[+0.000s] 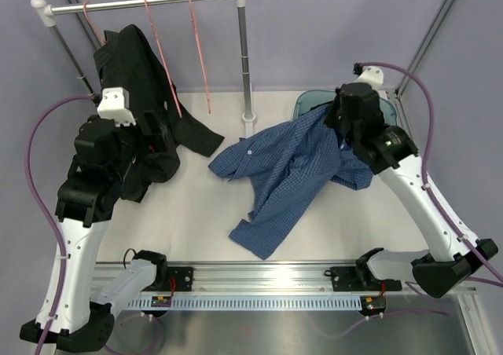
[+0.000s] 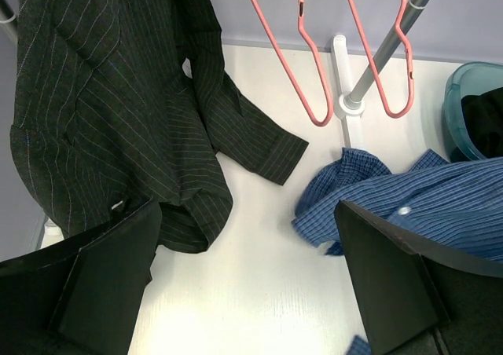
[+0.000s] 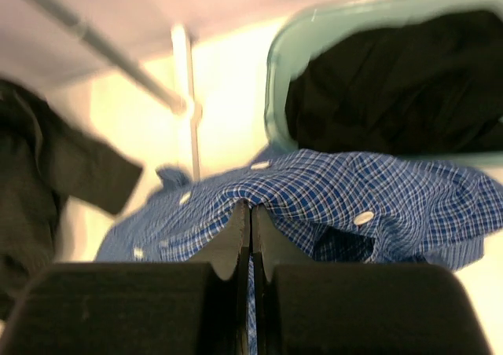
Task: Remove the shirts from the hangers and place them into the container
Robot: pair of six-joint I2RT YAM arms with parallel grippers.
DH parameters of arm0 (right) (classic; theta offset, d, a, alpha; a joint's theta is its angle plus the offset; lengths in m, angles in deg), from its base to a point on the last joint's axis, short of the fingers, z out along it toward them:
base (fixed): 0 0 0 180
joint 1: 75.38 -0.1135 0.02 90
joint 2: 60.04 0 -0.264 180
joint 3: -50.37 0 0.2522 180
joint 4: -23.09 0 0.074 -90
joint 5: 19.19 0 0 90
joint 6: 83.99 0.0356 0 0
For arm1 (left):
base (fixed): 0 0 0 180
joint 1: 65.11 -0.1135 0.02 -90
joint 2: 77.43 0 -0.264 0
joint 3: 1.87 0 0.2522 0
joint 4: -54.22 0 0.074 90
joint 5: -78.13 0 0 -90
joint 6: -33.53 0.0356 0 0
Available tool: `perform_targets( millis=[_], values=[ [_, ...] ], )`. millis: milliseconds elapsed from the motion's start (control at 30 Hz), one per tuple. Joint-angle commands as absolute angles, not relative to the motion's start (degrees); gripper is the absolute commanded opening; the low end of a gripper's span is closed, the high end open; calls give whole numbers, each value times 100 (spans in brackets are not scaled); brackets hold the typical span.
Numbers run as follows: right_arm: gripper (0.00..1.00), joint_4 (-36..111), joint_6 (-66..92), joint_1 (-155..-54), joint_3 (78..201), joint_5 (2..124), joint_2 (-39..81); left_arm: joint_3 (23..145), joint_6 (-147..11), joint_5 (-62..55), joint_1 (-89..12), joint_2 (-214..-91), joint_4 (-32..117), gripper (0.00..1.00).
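Observation:
The blue check shirt (image 1: 283, 166) lies spread on the table, and one end is lifted beside the teal container (image 1: 306, 102). My right gripper (image 3: 251, 210) is shut on a fold of the blue check shirt (image 3: 354, 190). A black shirt (image 3: 393, 88) lies inside the container (image 3: 275, 80). A dark pinstriped shirt (image 1: 130, 56) hangs on the left hanger (image 1: 93, 21), its lower part draped on the table. Two hangers (image 1: 161, 53) (image 1: 198, 49) hang bare. My left gripper (image 2: 247, 214) stands open by the pinstriped shirt (image 2: 102, 96).
The white-and-silver rail (image 1: 141, 3) crosses the back, with its right post (image 1: 245, 56) and foot (image 1: 249, 119) standing between the two shirts. A metal track (image 1: 259, 276) runs along the near edge. The left arm (image 1: 94, 159) stands against the pinstriped shirt.

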State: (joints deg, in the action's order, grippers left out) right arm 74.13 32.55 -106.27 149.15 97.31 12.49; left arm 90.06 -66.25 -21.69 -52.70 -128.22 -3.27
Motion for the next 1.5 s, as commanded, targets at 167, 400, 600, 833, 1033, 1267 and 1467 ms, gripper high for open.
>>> perform_targets(
  millis=[167, 400, 600, 833, 1033, 1267, 1467],
  values=[
    [0, 6412, 2227, -9342, 16388, 9438, 1554, 8880, -6746, -1995, -5298, -12700, -129, 99],
    [0, 5523, 2262, -8506, 16521, 8716, 2177, 8757, -6816, -1916, -5298, -12639, -103, 99],
    [0, 5294, 2534, -8110, 16232, 8549, 2836, 8642, -6878, -1837, -5298, -12586, -94, 99],
    [0, 5609, 3340, -7951, 15256, 8742, 3663, 8537, -6904, -1820, -5298, -12525, -59, 99],
    [0, 6330, 4693, -7582, 14816, 8119, 4743, 8528, -6904, -1793, -5289, -12533, -77, 99],
    [2, 6884, 5189, -7239, 14965, 7651, 5571, 8528, -6913, -1776, -5298, -12542, -112, 99],
    [30, 6946, 4495, -7248, 15333, 8143, 4686, 8589, -6904, -1785, -5298, -12560, -112, 99]
  ],
)
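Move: The right hand holds the bunched blue shirt high; the container's middle lies about 15 cm ahead of it, 12 cm to its right and 29 cm below. The black shirt already lies in the container, at much the same spot. The rack foot is some 16 cm ahead, 22 cm left and 33 cm below. From the left hand, the container is about 22 cm ahead, 56 cm right and 32 cm lower. Right hand swings the blue shirt up, forward and right, plunges some 40 cm into the container, begins opening. ##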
